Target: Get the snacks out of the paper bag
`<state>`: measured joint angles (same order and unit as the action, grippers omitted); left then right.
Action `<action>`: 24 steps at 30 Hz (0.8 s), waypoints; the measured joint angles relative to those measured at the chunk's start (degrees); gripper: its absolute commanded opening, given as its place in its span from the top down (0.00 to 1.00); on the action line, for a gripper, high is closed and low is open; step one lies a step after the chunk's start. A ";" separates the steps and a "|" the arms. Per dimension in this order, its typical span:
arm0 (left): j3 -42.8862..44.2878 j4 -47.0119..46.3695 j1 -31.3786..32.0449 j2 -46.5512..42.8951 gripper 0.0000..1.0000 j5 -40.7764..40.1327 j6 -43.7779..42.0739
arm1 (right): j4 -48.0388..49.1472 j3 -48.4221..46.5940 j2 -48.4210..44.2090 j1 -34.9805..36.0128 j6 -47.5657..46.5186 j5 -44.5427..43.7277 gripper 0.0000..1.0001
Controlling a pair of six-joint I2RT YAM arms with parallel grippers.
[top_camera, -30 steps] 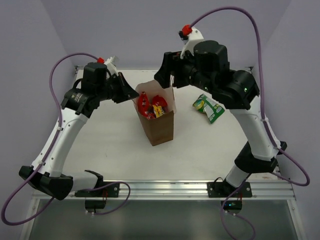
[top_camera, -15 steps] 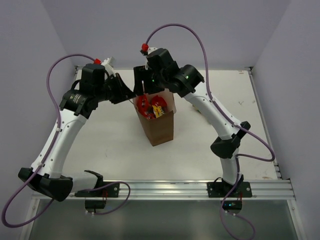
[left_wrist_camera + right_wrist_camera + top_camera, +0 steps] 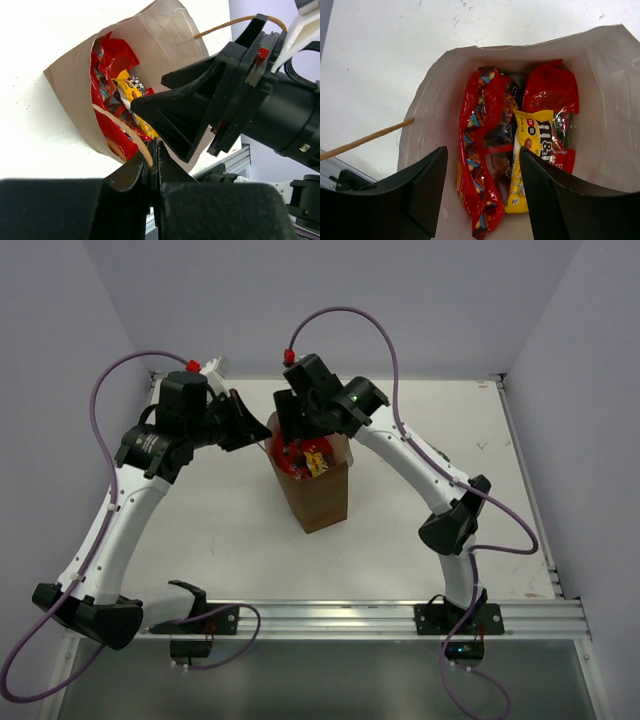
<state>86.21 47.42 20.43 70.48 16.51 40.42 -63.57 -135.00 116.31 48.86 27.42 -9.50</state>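
Observation:
The brown paper bag stands upright mid-table with its mouth open. In the left wrist view my left gripper is shut on the bag's thin tan loop handle, at the near rim of the paper bag. Inside lie the snacks: a long red packet, a yellow packet and another red bag. My right gripper hangs open just over the bag's mouth, fingers either side of the long red packet, touching nothing. From above, the right gripper covers part of the opening.
The bag's other loop handle sticks out sideways past the pale inner wall. The white table has a raised back edge and a metal rail along the front. The left arm curves along the table's left side.
My right arm has come down and a little left to the bag's mouth, its jaws narrowing a little. The left gripper has kept its hold on the handle.

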 measured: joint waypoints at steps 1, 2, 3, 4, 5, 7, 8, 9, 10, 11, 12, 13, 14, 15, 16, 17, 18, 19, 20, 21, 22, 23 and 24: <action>0.00 0.00 0.00 -0.02 1.00 0.00 0.00 | 0.02 0.15 0.07 -0.13 -0.02 -0.02 0.38; 0.02 0.00 0.00 -0.02 1.00 0.00 -0.02 | 0.07 0.35 0.15 -0.22 -0.02 -0.02 0.38; 0.02 0.00 0.00 -0.02 1.00 0.00 -0.02 | 0.07 0.42 0.39 -0.33 -0.04 -0.02 0.38; 0.00 0.00 0.00 -0.02 1.00 0.00 -0.02 | 0.15 0.59 0.68 -0.44 -0.04 -0.02 0.37; 0.00 0.00 0.00 -0.02 1.00 0.00 -0.02 | 0.28 1.14 0.83 -0.46 -0.04 -0.09 0.37; 0.00 0.00 0.00 -0.02 1.00 0.00 -0.02 | 0.28 2.69 1.16 -0.52 -0.09 -0.72 0.37; 0.00 0.00 0.00 -0.02 1.00 0.00 -0.02 | 0.20 3.65 1.31 -0.52 -0.11 -1.42 0.37; 0.00 0.00 0.00 -0.02 1.00 0.02 -0.04 | 0.02 4.46 1.51 -0.55 -0.22 -2.03 0.37; -0.07 -0.04 0.00 -0.02 1.00 0.02 -0.04 | 0.00 5.22 1.64 -0.55 -0.31 -2.64 0.37; -0.26 -0.20 0.00 -0.02 1.00 0.07 -0.04 | -0.07 6.34 1.68 -0.57 -0.44 -3.34 0.37; -0.39 -0.26 0.00 -0.02 1.00 0.20 -0.04 | -0.22 7.45 1.68 -0.57 -0.50 -4.02 0.37; -0.57 -0.48 0.00 -0.02 1.00 0.33 -0.02 | -0.15 8.57 1.68 -0.57 -0.61 -4.74 0.37; -0.63 -0.66 0.00 -0.02 1.00 0.48 -0.02 | -0.28 9.73 1.68 -0.61 -0.70 -5.18 0.37; -0.63 -0.76 0.00 -0.02 1.00 0.63 -0.02 | -0.24 10.84 1.68 -0.68 -0.87 -5.68 0.37; -0.63 -0.92 0.00 -0.02 1.00 0.76 -0.02 | -0.20 11.98 1.68 -0.79 -0.96 -6.10 0.37; -0.63 -1.05 0.00 -0.02 1.00 0.85 -0.02 | -0.20 13.03 1.68 -0.92 -1.09 -6.38 0.37; -0.63 -1.07 0.00 -0.02 1.00 0.87 -0.02 | -0.15 13.86 1.68 -1.05 -1.16 -6.60 0.37; -0.63 -1.07 0.00 -0.02 1.00 0.90 -0.02 | -0.04 14.67 1.68 -1.20 -1.27 -6.60 0.37; -0.63 -1.07 0.00 -0.02 1.00 0.90 -0.02 | -0.02 15.21 1.68 -1.31 -1.33 -6.67 0.37; -0.63 -1.07 0.00 -0.02 0.99 0.92 -0.02 | 0.02 15.54 1.68 -1.33 -1.40 -6.67 0.37; -0.63 -1.07 0.00 -0.02 0.99 0.94 -0.02 | 0.20 15.80 1.68 -1.33 -1.42 -6.64 0.36; -0.63 -1.07 0.00 -0.02 0.99 1.01 -0.02 | 0.42 16.02 1.64 -1.36 -1.46 -6.62 0.35; -0.63 -1.07 0.00 -0.02 0.99 1.07 -0.02 | 0.66 16.28 1.60 -1.36 -1.49 -6.60 0.33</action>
<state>85.58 46.35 20.43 70.46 17.58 40.40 -62.92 -118.72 117.91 47.51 25.93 -16.10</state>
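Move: The right hand is open at the bag's mouth. The yellow M&M's pack in the bag lies about 5 cm to its right, roughly 14 cm below and barely 1 cm ahead. At similar depth, a long red pack sits about 2 cm ahead and 1 cm left, and a smaller red pack 4 cm ahead and 6 cm right. From the left hand, the yellow pack lies some 10 cm right, 4 cm ahead and 18 cm down. No new grip yet: the right hand sinks about 11 cm into the paper bag, easing some 5 cm to its right towards the yellow M&M's pack, and slows to a stop with its still-open fingers either side of the pack's near half. On the way the wrist tips nearly 20 degrees, pointing the fingers more steeply down. The left hand stays put, keeping its pinch on the bag's handle. ##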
